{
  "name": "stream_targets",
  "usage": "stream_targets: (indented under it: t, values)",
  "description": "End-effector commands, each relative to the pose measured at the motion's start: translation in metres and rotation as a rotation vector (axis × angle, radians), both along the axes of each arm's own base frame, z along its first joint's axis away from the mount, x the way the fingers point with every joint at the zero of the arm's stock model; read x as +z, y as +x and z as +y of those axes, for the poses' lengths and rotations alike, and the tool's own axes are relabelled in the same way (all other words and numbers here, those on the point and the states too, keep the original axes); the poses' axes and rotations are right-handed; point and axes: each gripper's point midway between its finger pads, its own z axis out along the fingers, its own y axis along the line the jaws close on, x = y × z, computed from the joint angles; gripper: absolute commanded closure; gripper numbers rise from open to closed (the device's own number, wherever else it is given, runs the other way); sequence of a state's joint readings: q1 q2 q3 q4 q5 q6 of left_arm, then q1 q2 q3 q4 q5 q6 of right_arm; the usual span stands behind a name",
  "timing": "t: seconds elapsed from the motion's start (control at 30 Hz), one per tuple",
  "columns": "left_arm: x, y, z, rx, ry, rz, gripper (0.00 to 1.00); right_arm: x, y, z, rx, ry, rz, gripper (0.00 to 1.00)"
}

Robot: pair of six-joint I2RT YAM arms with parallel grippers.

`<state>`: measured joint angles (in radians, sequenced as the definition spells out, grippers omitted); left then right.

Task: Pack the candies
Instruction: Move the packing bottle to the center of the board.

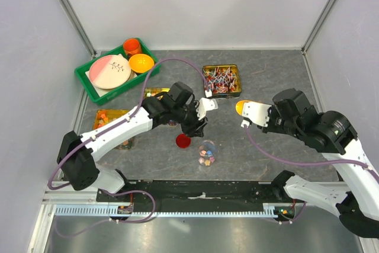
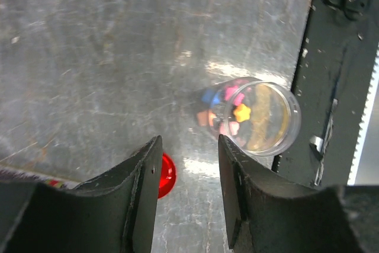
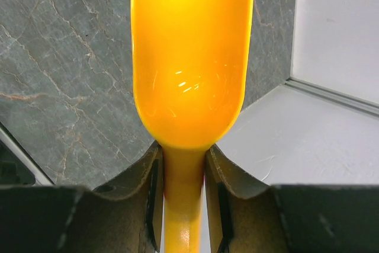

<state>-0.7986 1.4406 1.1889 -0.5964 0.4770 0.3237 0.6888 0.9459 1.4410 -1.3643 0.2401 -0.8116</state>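
A small clear jar (image 1: 207,151) stands open on the table near the front, with several coloured candies (image 2: 228,100) at its bottom. Its red lid (image 1: 183,141) lies flat just to its left. My left gripper (image 1: 199,125) hovers above and slightly behind the lid and jar. In the left wrist view the left gripper (image 2: 189,146) is open with nothing between its jaws; the red lid (image 2: 167,175) peeks out behind one finger and the jar (image 2: 260,118) lies ahead. My right gripper (image 3: 182,152) is shut on the handle of a yellow spoon (image 3: 189,57), held right of the jar (image 1: 242,108).
A tin of wrapped lollipops (image 1: 221,80) sits at the back centre. A green tray (image 1: 86,81) at the back left holds a plate, an orange cup and an orange bowl. Two more tins (image 1: 111,118) lie on the left, under my left arm. A black rail (image 1: 195,191) borders the front.
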Motion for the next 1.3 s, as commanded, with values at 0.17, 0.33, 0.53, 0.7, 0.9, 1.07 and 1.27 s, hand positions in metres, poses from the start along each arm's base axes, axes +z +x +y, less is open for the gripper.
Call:
stream_targets:
  t: [0.17, 0.33, 0.53, 0.7, 0.9, 1.07, 1.27]
  values:
    - [-0.01, -0.023, -0.013, -0.122, 0.028, -0.052, 0.52, 0.006, -0.007, -0.006, -0.015, 0.006, 0.014, 1.0]
    - [-0.019, -0.033, -0.019, -0.156, 0.05, -0.043, 0.52, 0.007, -0.006, -0.007, -0.021, 0.008, 0.012, 1.0]
    - [-0.03, -0.039, -0.021, -0.178, 0.084, -0.046, 0.53, 0.007, -0.005, -0.007, -0.023, 0.008, 0.01, 1.0]
    - [-0.039, -0.037, -0.022, -0.17, 0.11, -0.059, 0.55, 0.005, -0.005, -0.007, -0.021, 0.006, 0.015, 1.0]
    - [-0.044, -0.033, -0.023, -0.16, 0.126, -0.072, 0.7, 0.004, -0.006, -0.007, -0.021, 0.009, 0.015, 1.0]
    - [-0.047, -0.033, -0.024, -0.161, 0.136, -0.074, 0.85, 0.001, -0.006, -0.008, -0.021, 0.0, 0.019, 1.0]
    - [-0.046, -0.031, -0.025, -0.152, 0.138, -0.084, 0.97, 0.003, -0.005, -0.007, -0.019, 0.004, 0.015, 1.0]
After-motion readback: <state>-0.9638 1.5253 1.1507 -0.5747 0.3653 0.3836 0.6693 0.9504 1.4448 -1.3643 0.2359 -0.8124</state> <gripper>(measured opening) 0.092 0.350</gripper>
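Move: The packing bottle stands upright about 7 cm back and 4 cm right of the left hand, its middle some 11 cm below; the hand is empty and half open. The red cup is roughly level with that hand, 5 cm left and 16 cm below, and the partly emptied candy tray is about 14 cm ahead, 14 cm left and 16 cm below. From the right hand the bottle lies about 5 cm back, 21 cm left and 24 cm below. The half-open left hand first draws back towards the base and a little right, about 4 cm, bringing the fingers to the bottle's far rim, then sinks nearly 5 cm in all, with a slight clockwise turn and the fingers tipping some 10 degrees steeper. Late in the descent the fingers close almost shut on the rim's forward edge, one inside the mouth and one outside, pinching the bottle's thin wall. ##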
